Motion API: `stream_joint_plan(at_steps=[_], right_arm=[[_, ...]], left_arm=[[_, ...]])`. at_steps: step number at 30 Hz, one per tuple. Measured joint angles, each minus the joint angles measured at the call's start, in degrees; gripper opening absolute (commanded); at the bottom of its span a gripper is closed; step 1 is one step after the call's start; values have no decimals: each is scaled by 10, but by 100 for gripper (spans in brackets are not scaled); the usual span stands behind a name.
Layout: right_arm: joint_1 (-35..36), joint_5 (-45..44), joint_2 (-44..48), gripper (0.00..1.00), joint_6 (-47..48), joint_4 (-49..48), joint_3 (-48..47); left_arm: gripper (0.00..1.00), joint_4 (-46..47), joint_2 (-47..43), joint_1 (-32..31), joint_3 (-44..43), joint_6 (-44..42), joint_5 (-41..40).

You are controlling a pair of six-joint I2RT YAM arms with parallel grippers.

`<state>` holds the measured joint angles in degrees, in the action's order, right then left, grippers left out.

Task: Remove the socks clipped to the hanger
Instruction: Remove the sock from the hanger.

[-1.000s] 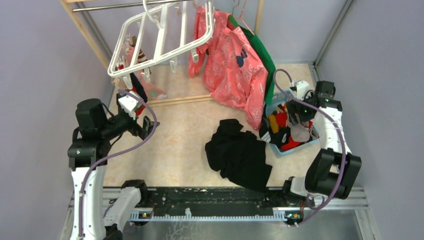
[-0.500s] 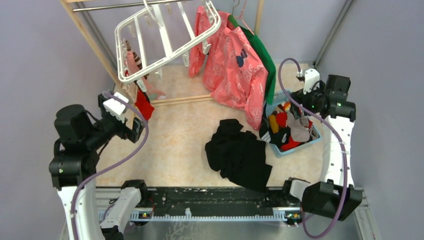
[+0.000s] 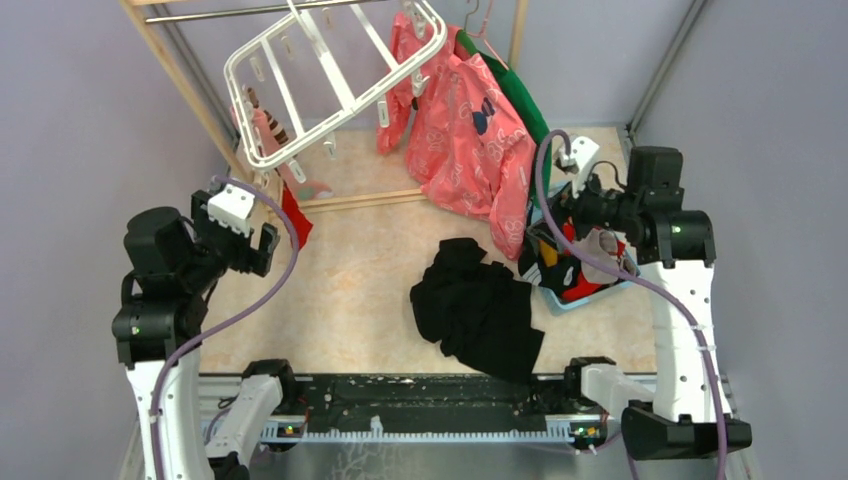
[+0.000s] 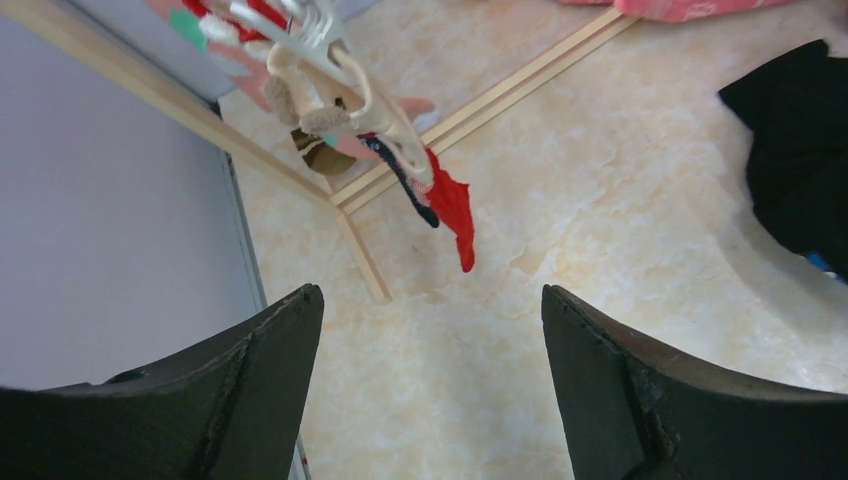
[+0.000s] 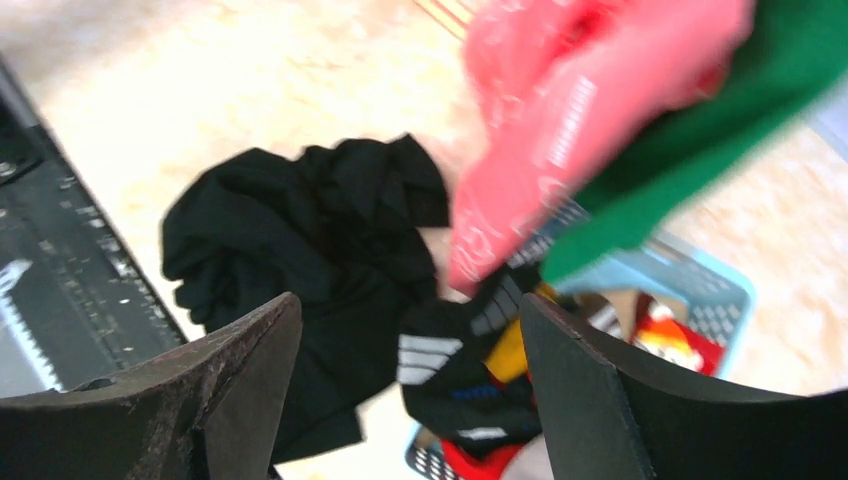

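The white hanger (image 3: 330, 70) hangs tilted from the rail at the back left. Socks dangle from clips at its lower left corner: a pale pink sock (image 3: 262, 122) and a red sock (image 3: 296, 214). The left wrist view shows the red sock (image 4: 455, 208), a dark navy sock (image 4: 404, 185) and pale ones (image 4: 312, 105) bunched under the clips. My left gripper (image 3: 262, 246) (image 4: 430, 292) is open, empty, high and just left of the red sock. My right gripper (image 3: 552, 228) (image 5: 410, 300) is open and empty above the basket's left end.
A blue basket (image 3: 590, 297) (image 5: 705, 290) at the right holds loose socks, a black white-striped one (image 5: 460, 350) on top. A black cloth heap (image 3: 480, 310) (image 5: 300, 230) lies mid-floor. A pink printed shirt (image 3: 470, 130) and green garment (image 3: 525, 110) hang beside the hanger. Wooden frame rails (image 4: 470, 110) border the floor.
The hanger has swung and tilted. My left gripper pulled back left, away from the socks. My right arm rose out of the basket and turned left.
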<state>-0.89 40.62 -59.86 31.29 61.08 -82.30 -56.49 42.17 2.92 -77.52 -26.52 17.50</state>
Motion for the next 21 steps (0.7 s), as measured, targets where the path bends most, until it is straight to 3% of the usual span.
stream_joint_plan(at_steps=[9, 15, 18, 21], right_arm=[[158, 16, -33, 77, -11, -27, 21], [195, 4, -45, 76, -16, -51, 51], [204, 0, -54, 76, -18, -59, 51], [210, -3, -54, 76, -19, -64, 54]], left_arm=[[79, 116, 4, 1, 98, 24, -25], [71, 229, 4, 1, 164, 59, -14], [62, 282, 8, 1, 200, 67, -14], [44, 339, 15, 1, 238, 71, -22]])
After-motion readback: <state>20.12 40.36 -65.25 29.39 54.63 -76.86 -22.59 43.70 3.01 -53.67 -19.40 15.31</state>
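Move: The cream sock clipped at the hanger's near corner hangs about 13 cm ahead of the left hand, 3 cm to its right and roughly level. The red sock's tail is some 16 cm ahead, 7 cm right and 8 cm below; the pink sock is farther, about 24 cm ahead, 9 cm right and 5 cm lower. From the right hand the cream sock lies about 55 cm left, 10 cm ahead and 4 cm higher. Left hand advances about 9 cm, sinking 5, towards the cream sock, fingers part-closing; right hand shifts 9 cm left. ##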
